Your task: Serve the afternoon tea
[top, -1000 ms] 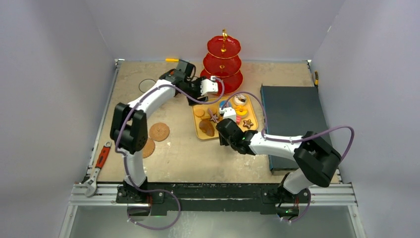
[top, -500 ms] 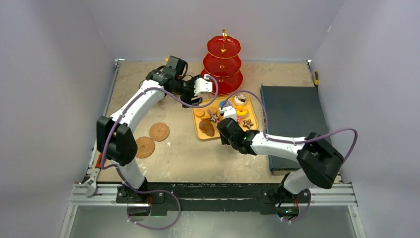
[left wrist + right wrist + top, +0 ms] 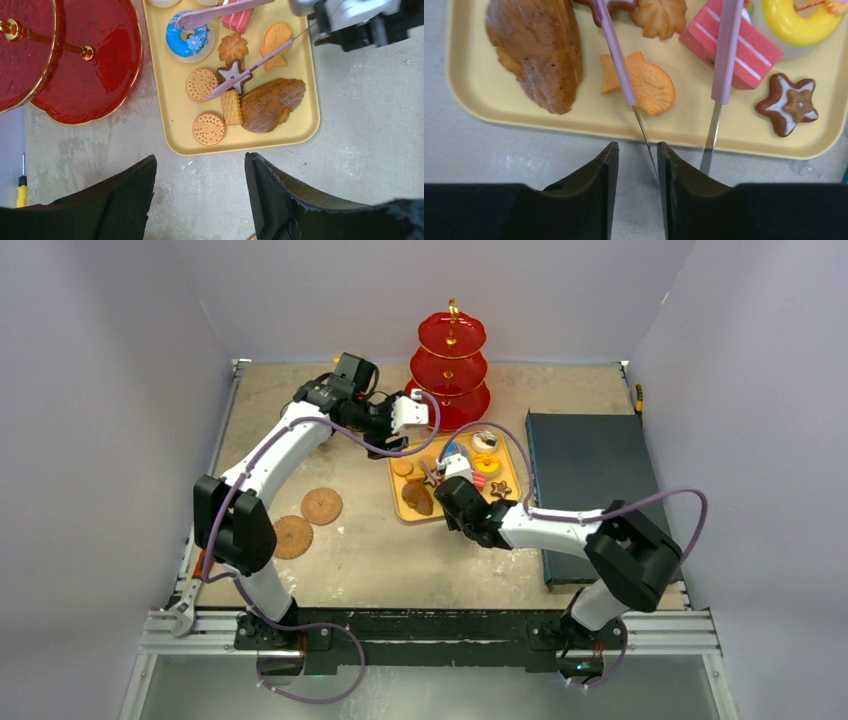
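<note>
The red three-tier stand (image 3: 452, 370) (image 3: 85, 65) stands at the back, beside a yellow tray (image 3: 510, 502) (image 3: 175, 110) (image 3: 474, 90) of toy pastries. On the tray lie a blue donut (image 3: 187, 40), a star (image 3: 234, 75), round biscuits (image 3: 209, 129), a brown croissant (image 3: 272, 102) (image 3: 541, 50) and a fish biscuit (image 3: 651, 90). My right gripper (image 3: 452, 482) (image 3: 637, 146) is shut on purple tongs (image 3: 616, 60) (image 3: 250, 62). The tongs spread wide over the pastries, one arm across the star. My left gripper (image 3: 398, 440) (image 3: 200, 160) hangs open and empty over bare table at the tray's edge. Two brown coasters (image 3: 321, 505) (image 3: 292, 537) lie at the left.
A dark blue box (image 3: 590, 490) fills the right side of the table. A red-handled wrench (image 3: 205, 560) lies at the left edge. A yellow-handled screwdriver (image 3: 348, 360) (image 3: 20, 190) rests near the back. A thin black ring (image 3: 297, 412) lies back left.
The left arm's elbow has swung out to the left, uncovering the nearer coaster, and its gripper has shifted slightly back-left. The right arm has crept a little toward the tray with the tongs.
</note>
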Controlling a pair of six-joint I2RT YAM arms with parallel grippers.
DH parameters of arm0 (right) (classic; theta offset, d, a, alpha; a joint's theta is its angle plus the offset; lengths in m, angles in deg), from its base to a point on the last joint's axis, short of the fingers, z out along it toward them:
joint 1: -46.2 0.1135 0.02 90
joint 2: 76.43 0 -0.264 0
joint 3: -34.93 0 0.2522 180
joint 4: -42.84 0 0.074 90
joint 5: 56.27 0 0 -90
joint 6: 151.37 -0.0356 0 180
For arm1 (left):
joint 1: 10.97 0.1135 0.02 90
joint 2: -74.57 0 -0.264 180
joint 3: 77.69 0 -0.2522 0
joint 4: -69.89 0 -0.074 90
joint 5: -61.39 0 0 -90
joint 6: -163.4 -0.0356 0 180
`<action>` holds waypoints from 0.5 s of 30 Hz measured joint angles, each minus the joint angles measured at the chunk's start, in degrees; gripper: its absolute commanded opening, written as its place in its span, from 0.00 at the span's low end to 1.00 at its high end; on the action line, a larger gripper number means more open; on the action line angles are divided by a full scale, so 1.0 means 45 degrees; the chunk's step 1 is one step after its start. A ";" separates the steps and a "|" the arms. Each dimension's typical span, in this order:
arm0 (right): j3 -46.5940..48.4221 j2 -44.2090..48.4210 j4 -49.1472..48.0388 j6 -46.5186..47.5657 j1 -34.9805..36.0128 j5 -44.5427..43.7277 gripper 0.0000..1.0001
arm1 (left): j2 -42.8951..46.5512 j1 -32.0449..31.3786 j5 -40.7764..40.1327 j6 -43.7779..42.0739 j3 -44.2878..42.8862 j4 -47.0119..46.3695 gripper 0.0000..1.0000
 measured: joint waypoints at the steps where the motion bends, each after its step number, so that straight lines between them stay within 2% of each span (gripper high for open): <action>1: 0.0000 -0.0277 -0.0029 0.0010 -0.0029 -0.0005 0.32 | 0.0000 0.0000 0.0005 0.0000 0.0000 0.0019 0.64; 4: 0.0000 -0.0894 -0.0063 0.0034 -0.0092 -0.0010 0.27 | 0.0010 0.0000 0.0015 -0.0049 0.0000 0.0141 0.65; 8: 0.0000 -0.1166 -0.0102 0.0102 -0.0107 -0.0029 0.00 | 0.0015 0.0000 0.0073 -0.0350 0.0000 0.0325 0.64; 15: 0.0316 -0.0583 0.0559 0.0563 -0.0087 0.0010 0.00 | 0.0491 -0.0199 0.0248 -0.2021 0.0408 0.1161 0.68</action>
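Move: Just below the right hand, about 3 cm down and 1 cm to its right, runs the thin metal leg of the purple-tipped tongs. On the tray, all some 5 cm lower than that hand, lie the fish cookie 5 cm ahead and 1 cm left, the brown meat 6 cm ahead and 8 cm left, and the star cookie 8 cm ahead and 10 cm right. From the left hand the same leg is roughly 10 cm back, 17 cm right and 15 cm below. Sinking about 3 cm almost straight down, the right hand brings its half-open fingers over the tongs' left metal leg just behind the tray edge, shuts them fully to pinch it, then starts back up by some 2 cm. Meanwhile the empty, open left hand draws back 2.5 cm and turns slightly clockwise. ##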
